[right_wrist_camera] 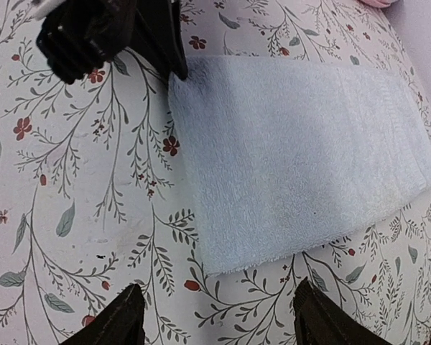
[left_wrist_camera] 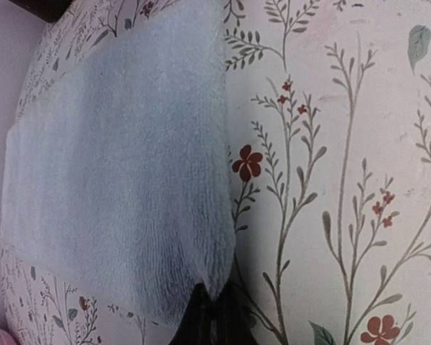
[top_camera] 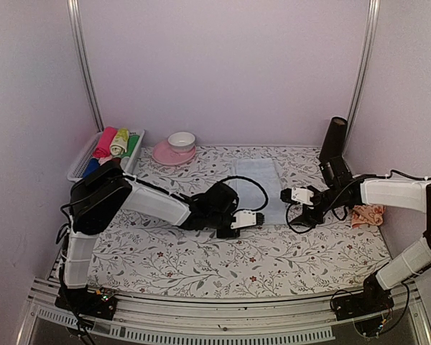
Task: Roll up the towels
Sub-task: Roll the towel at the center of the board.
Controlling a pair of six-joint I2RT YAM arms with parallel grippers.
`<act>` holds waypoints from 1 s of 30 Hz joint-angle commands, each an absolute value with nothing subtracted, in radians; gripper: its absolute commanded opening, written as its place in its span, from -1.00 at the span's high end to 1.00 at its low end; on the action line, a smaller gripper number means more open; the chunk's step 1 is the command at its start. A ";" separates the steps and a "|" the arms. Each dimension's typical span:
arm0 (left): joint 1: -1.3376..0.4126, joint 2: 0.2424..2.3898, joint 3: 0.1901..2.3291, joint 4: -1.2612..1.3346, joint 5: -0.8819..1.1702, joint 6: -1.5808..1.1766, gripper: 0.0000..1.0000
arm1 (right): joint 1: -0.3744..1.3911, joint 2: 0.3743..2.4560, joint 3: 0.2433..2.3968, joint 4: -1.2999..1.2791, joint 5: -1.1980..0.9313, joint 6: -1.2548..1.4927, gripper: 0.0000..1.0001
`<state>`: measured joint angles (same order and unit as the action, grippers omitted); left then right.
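Note:
A pale blue towel (top_camera: pixel 258 188) lies flat on the floral sheet in the middle of the table. My left gripper (top_camera: pixel 235 224) is at the towel's near left corner. In the left wrist view its dark fingers (left_wrist_camera: pixel 214 320) are shut, pinching that corner of the blue towel (left_wrist_camera: pixel 122 165). My right gripper (top_camera: pixel 298 214) hangs at the near right corner, open, with nothing between its fingers. In the right wrist view the right gripper (right_wrist_camera: pixel 215 320) stands just short of the towel's (right_wrist_camera: pixel 302 151) edge, and the left gripper (right_wrist_camera: pixel 108 32) shows at the far corner. The peach-orange towel (top_camera: pixel 367 214) lies crumpled at the far right.
A white basket (top_camera: pixel 82 164) holding several rolled coloured cloths stands at the back left. A pink plate (top_camera: pixel 161 154) with a white bowl (top_camera: pixel 181 139) on it sits beside it. Walls close in the back and both sides.

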<state>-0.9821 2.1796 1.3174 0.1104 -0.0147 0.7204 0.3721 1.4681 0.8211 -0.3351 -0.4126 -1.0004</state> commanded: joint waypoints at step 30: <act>-0.941 2.044 1.203 0.053 0.282 0.379 1.00 | 0.498 1.563 0.653 -0.069 -0.362 -1.149 0.10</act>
<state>-0.9585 2.0689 1.2175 0.0380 0.2474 0.3988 0.4911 1.5539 0.6464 -0.0818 -0.3866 -1.1671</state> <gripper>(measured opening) 0.008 0.510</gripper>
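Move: The right hand, open and empty, is about 7 cm above the near-right corner of the white towel, which lies some 5 cm to its left and 2 cm ahead. The left gripper on the near-left corner is about 19 cm left of this hand, level with it in reach and 7 cm lower; the orange towel is some 12 cm ahead and 18 cm right. The left hand already holds that near-left corner, with the near-right one about 14 cm to its right and 1 cm ahead. Keeping its pinch on the near-left corner, the left hand drags the towel's near edge back towards the robot by about 5 cm, lifting a couple of centimetres and then sinking halfway again while its fingers tip steeper. The right hand first sweeps back and left over the board, turning counter-clockwise, then sinks about 6 cm onto the towel's near-right corner, easing slightly forward as its fingers straddle the edge and start to narrow, without yet shutting on it. ##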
